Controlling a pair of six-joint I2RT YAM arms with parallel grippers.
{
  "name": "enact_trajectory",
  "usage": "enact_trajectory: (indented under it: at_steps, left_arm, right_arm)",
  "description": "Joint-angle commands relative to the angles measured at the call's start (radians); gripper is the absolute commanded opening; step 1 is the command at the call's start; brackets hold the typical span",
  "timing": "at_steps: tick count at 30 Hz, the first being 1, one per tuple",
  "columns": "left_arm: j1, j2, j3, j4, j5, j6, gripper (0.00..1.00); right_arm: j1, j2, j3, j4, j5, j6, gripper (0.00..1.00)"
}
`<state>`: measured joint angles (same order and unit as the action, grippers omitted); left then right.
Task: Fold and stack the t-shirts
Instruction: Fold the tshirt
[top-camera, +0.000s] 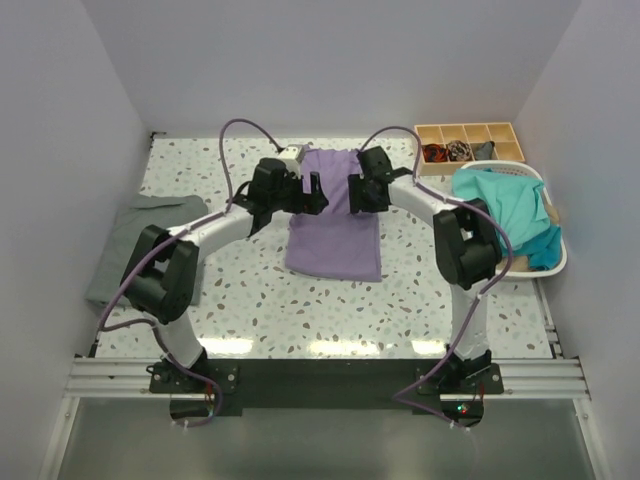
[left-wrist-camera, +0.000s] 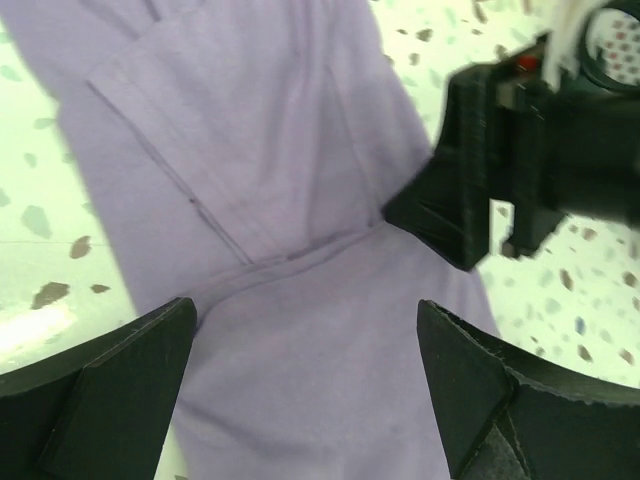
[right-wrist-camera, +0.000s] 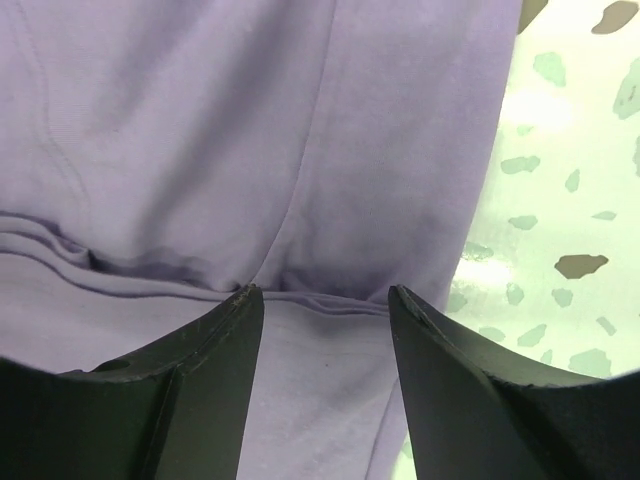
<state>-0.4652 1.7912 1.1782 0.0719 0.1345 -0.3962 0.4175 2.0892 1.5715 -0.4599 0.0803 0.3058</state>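
A lavender t-shirt (top-camera: 333, 235) lies folded into a long strip at the middle of the table. Both grippers hover over its far half. My left gripper (top-camera: 318, 192) (left-wrist-camera: 306, 310) stands wide open above the cloth (left-wrist-camera: 280, 150), with nothing between its fingers. My right gripper (top-camera: 352, 192) (right-wrist-camera: 324, 295) is open too, its tips just above a crosswise fold edge of the shirt (right-wrist-camera: 200, 130). In the left wrist view, the right gripper's fingers (left-wrist-camera: 440, 215) touch down at that fold. A grey t-shirt (top-camera: 140, 240) lies folded at the left edge. Teal t-shirts (top-camera: 505, 210) fill the basket.
A white plastic basket (top-camera: 555, 265) stands at the right edge of the table. Behind it sits a wooden compartment tray (top-camera: 470, 140) with small items. The speckled tabletop (top-camera: 250, 300) shows bare in front of the lavender shirt. White walls close in the back and sides.
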Motion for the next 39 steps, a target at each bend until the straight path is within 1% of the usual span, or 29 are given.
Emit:
enact_trajectory:
  at_steps: [1,4,8,11,13,18,22,26,29,30,32,33,34,36,37,38,39]
  left_arm:
    - [-0.001,-0.073,-0.074,0.092,0.169,0.023,0.95]
    - [-0.001,-0.053,-0.126,0.12,0.238,0.01,0.94]
    - [-0.001,0.011,-0.158,0.146,0.246,0.007,0.92]
    - [-0.001,0.051,-0.154,0.161,0.189,0.014,0.92]
    - [0.0,0.066,-0.138,0.149,0.117,0.026,0.92]
    - [0.0,0.122,-0.062,0.135,0.018,0.06,0.94]
    - [0.002,0.16,-0.011,0.126,-0.025,0.08,0.95]
    - [0.007,0.198,0.024,0.137,-0.021,0.08,0.96]
    - [0.007,0.197,0.026,0.158,-0.056,0.077,0.96]
    - [0.008,0.195,0.028,0.149,-0.1,0.077,0.97]
    - [0.011,0.185,0.035,0.125,-0.131,0.08,0.98]
    - [0.011,0.174,0.032,0.102,-0.207,0.083,0.98]
    - [0.011,0.159,0.009,0.095,-0.238,0.085,0.98]
    - [0.011,0.081,-0.034,0.101,-0.315,0.088,0.99]
    - [0.011,0.048,-0.089,0.111,-0.334,0.088,1.0]
    - [0.011,-0.017,-0.115,0.118,-0.351,0.086,1.0]
    - [0.011,-0.05,-0.136,0.114,-0.358,0.082,1.0]
  right_arm:
    - [-0.003,-0.115,0.021,0.023,-0.02,-0.028,0.58]
    - [-0.003,-0.179,-0.023,0.004,-0.06,-0.024,0.59]
    - [-0.002,-0.265,-0.106,0.004,-0.077,-0.01,0.6]
    - [-0.002,-0.313,-0.159,0.004,-0.14,-0.001,0.61]
    - [-0.002,-0.334,-0.204,0.006,-0.193,0.009,0.61]
    - [-0.003,-0.362,-0.324,0.052,-0.258,0.032,0.61]
    - [-0.002,-0.35,-0.412,0.095,-0.313,0.056,0.61]
    - [0.001,-0.324,-0.458,0.112,-0.312,0.055,0.61]
    - [0.0,-0.302,-0.464,0.096,-0.272,0.047,0.6]
    - [0.0,-0.288,-0.462,0.078,-0.233,0.044,0.6]
    - [0.001,-0.284,-0.458,0.061,-0.192,0.038,0.6]
    - [0.0,-0.291,-0.458,0.055,-0.182,0.035,0.6]
    - [0.001,-0.302,-0.462,0.055,-0.157,0.03,0.6]
    - [0.001,-0.333,-0.469,0.058,-0.149,0.024,0.61]
    - [0.0,-0.369,-0.473,0.059,-0.134,0.019,0.61]
    - [0.0,-0.385,-0.475,0.055,-0.128,0.019,0.62]
    - [0.0,-0.4,-0.473,0.043,-0.125,0.015,0.62]
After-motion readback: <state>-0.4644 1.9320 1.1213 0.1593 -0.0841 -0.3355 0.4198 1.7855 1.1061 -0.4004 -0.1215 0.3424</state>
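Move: The folded-up half of the t-shirt ends in a loose edge running left to right. Its left corner is about 6 cm left of the left hand, 1 cm ahead and 10 cm below; the fold's near-left corner lies some 14 cm back and 8 cm left. The right hand is over that loose edge; its stretch of the shirt's right side is 12 cm back, 3 cm right and 3 cm lower, with the fold's near-right corner 20 cm back and 4 cm right. The right fingertips come down onto the folded half beside its right edge, after the hand lifts off the loose edge in an arc almost 9 cm high and travels about 12 cm back. The left hand draws back some 5 cm while sinking about 8, passes low forward again towards the loose edge, then slips left and rolls slightly by its left corner. Both grippers stay open. ##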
